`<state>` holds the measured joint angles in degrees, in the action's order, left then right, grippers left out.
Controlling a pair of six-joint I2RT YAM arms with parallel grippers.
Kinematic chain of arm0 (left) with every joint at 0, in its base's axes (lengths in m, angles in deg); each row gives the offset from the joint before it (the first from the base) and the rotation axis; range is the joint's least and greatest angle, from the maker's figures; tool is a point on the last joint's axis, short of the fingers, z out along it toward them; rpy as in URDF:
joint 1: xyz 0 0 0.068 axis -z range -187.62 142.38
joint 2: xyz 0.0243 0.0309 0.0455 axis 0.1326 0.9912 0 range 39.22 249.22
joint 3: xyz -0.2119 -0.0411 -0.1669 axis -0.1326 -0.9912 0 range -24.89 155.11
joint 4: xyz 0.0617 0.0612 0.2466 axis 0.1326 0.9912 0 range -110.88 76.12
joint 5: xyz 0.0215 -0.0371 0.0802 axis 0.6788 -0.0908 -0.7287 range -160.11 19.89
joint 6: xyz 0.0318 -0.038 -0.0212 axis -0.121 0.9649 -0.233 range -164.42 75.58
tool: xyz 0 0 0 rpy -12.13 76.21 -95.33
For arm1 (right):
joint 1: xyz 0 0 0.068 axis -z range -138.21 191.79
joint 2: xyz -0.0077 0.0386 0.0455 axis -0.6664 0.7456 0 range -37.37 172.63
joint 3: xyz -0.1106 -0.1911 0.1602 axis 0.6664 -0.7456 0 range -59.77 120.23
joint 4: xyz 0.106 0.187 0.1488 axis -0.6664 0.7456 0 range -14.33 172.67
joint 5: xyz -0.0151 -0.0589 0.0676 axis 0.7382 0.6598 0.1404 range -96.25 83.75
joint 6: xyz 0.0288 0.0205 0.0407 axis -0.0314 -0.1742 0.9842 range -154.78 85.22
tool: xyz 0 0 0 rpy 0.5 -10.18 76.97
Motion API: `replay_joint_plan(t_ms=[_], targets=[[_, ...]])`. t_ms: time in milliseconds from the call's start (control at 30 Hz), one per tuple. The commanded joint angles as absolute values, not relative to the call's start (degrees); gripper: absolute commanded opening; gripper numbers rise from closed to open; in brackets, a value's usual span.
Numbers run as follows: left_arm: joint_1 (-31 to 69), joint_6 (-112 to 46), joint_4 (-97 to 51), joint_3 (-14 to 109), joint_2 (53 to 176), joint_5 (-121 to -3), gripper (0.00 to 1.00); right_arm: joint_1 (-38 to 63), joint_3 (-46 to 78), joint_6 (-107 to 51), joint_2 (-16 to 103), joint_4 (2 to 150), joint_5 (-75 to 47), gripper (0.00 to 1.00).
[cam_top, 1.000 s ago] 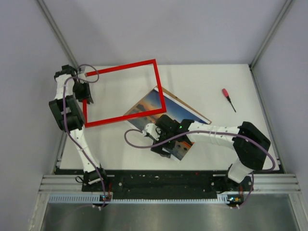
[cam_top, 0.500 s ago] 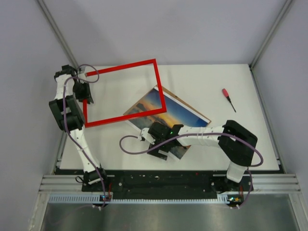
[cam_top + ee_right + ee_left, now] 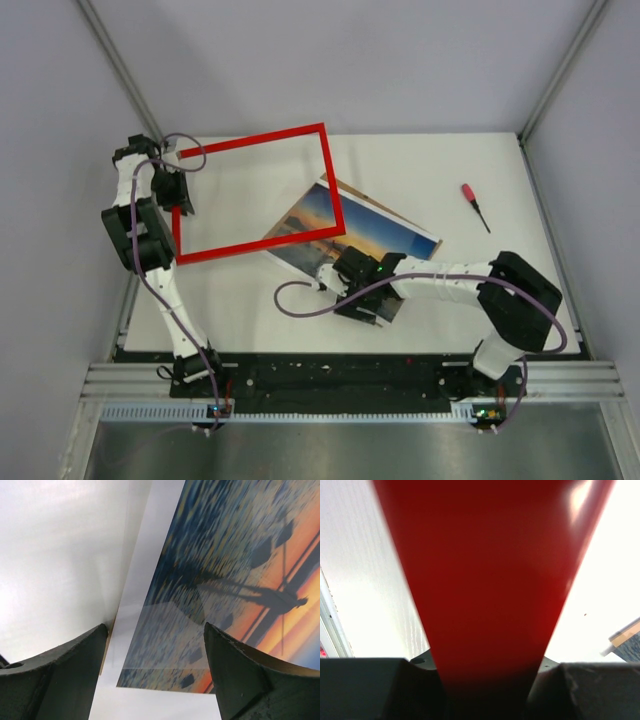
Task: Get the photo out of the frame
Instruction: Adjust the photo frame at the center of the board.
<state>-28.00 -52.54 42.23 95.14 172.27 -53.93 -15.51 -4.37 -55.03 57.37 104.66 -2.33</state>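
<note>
The thin red frame (image 3: 256, 192) hangs tilted above the table's left half, empty. My left gripper (image 3: 178, 196) is shut on its left side; in the left wrist view the red frame (image 3: 487, 570) fills the gap between the dark fingers (image 3: 370, 687). The photo (image 3: 352, 236), an orange-and-blue sunset print, lies flat mid-table on a brown backing board (image 3: 386, 208). My right gripper (image 3: 357, 299) is low over the photo's near corner. In the right wrist view it (image 3: 157, 655) is open, its fingers (image 3: 55, 675) either side of the photo (image 3: 240, 565) corner.
A red-handled screwdriver (image 3: 472, 203) lies at the table's right back. The frame's lower right corner overlaps the photo's far left part in the top view. Grey walls close in the back and sides. The right arm (image 3: 450, 285) stretches across the table's near right.
My right gripper slid left, then back right, along the photo's near corner, and its jaws have narrowed. The photo has turned slightly. The left arm and the frame have stayed still.
</note>
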Motion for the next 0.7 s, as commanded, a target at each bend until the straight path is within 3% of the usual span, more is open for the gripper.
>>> replay_joint_plan(t_ms=[0, 667], targets=[[-28.3, -52.6, 43.4, 97.8, 170.3, -49.8, 0.00, -12.4, -8.5, -61.0, 54.0, 113.0, -3.0, 0.79], [-28.3, -53.1, 44.4, 98.9, 170.3, -49.6, 0.00, 21.9, -7.8, -77.2, 54.1, 112.8, -5.8, 0.79]])
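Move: The photo on its backing board lies askew just under the right hand's pads, their middle about 17 cm ahead of that hand and 6 cm to its left; the hand itself is at the photo's near right corner. From there the red frame's middle is some 31 cm ahead and 31 cm left, the screwdriver some 28 cm ahead and 26 cm right. From the left hand, the photo's middle is about 45 cm right, 11 cm back and 5 cm below. The photo's near right corner is pushed along by the right hand, low over the table, about 16 cm to the right and some 5 cm forward, its near finger still against the photo's near edge and the gripper kept wide open. The wrist turns some 15 degrees clockwise on the way. The left hand keeps its grip on the red frame's left side. ##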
